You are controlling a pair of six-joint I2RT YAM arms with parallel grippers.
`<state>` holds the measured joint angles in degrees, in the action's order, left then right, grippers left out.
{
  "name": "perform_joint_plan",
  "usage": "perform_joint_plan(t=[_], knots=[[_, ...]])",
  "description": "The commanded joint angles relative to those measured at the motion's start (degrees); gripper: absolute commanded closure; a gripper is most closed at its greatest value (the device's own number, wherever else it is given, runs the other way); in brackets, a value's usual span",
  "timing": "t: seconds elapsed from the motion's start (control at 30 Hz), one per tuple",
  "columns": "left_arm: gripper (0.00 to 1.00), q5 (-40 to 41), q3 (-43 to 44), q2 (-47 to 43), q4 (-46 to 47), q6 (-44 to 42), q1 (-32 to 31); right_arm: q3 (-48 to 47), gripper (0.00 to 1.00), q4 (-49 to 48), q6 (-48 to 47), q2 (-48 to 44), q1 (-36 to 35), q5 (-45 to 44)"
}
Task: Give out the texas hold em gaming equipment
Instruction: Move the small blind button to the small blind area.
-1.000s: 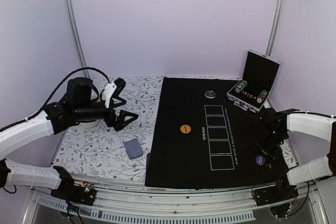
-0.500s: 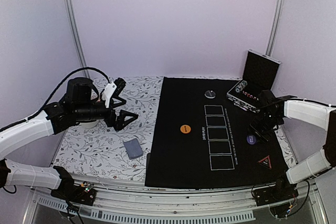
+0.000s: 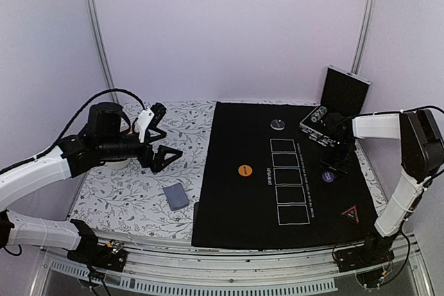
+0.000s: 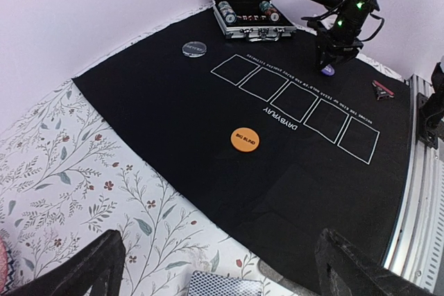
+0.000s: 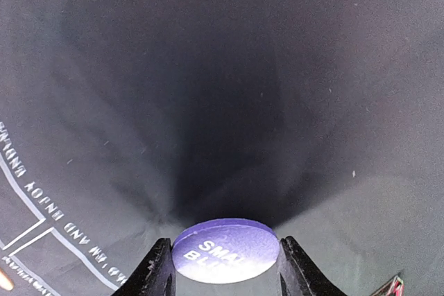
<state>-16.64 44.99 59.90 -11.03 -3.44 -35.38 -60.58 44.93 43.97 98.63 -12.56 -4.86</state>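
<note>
My right gripper (image 5: 225,272) is shut on the purple button disc (image 5: 225,250), its fingers against the disc's two edges. It holds the disc low over the black mat (image 3: 236,206), right of the printed card boxes (image 3: 290,179); in the top view the purple disc (image 3: 329,176) shows below the right gripper (image 3: 333,168). An orange disc (image 3: 245,170) and a silver disc (image 3: 277,124) lie on the mat. The red triangle marker (image 3: 350,213) lies near the front right. My left gripper (image 3: 165,149) hangs open over the floral cloth, above the card deck (image 3: 176,196).
An open silver-edged case (image 3: 338,102) with rows of chips (image 4: 229,12) stands at the back right of the mat. The floral cloth (image 3: 125,199) covers the table's left part. The left arm's cable (image 3: 104,95) loops above it.
My right gripper has carried the purple disc from the front right, near the triangle marker, away from me and leftward to beside the card boxes. The left arm has not moved.
</note>
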Motion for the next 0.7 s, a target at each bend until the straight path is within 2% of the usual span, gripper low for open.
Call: perform_joint_plan(t=[0.0, 0.27, 0.4, 0.47, 0.53, 0.6, 0.67], knots=[[0.02, 0.3, -0.8, 0.0, 0.7, -0.6, -1.2, -1.7, 0.57, -0.9, -3.3, 2.9, 0.6, -1.9], [0.02, 0.4, -0.8, 0.0, 0.7, -0.6, -1.2, -1.8, 0.57, -1.3, -4.1, 5.2, 1.0, -1.7], [0.02, 0.3, -0.8, 0.0, 0.7, -0.5, -1.2, -2.0, 0.52, -0.7, -4.0, 4.8, 1.0, -2.3], [0.02, 0.3, -0.8, 0.0, 0.7, -0.5, -1.1, -2.4, 0.45, -0.2, -4.2, 4.8, 1.0, -2.4], [0.02, 0.3, -0.8, 0.0, 0.7, -0.6, -1.2, -2.9, 0.32, 0.9, -4.6, 4.8, 1.0, -2.4], [0.02, 0.4, -0.8, -0.1, 0.7, -0.6, -1.2, -3.2, 0.03, 2.5, -4.8, 4.1, 1.0, -3.0], [0.02, 0.3, -0.8, -0.2, 0.7, -0.6, -1.2, -3.4, 0.01, 4.9, -4.5, 2.5, 0.9, -4.4]])
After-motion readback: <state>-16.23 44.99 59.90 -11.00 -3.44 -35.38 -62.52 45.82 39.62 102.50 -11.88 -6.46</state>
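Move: The right hand already holds the small blind button between its fingers, and the bare patch of mat it is bound for lies right beneath, about 2 cm down. The card slots' middle is some 14 cm to this hand's left and 1 cm back, the chip case about 24 cm ahead and 4 cm right, the red triangle roughly 16 cm back and 4 cm right. From the left hand, the button lies about 46 cm to the right, 5 cm ahead and 20 cm below. The small blind button, pinched between the right fingers, is set onto the mat as the hand sinks about 1.5 cm, easing a touch to the right. The hand then stays low, nearly still with the wrist pointing down, and the fingers spread from half open to almost fully open, letting go on both sides. ##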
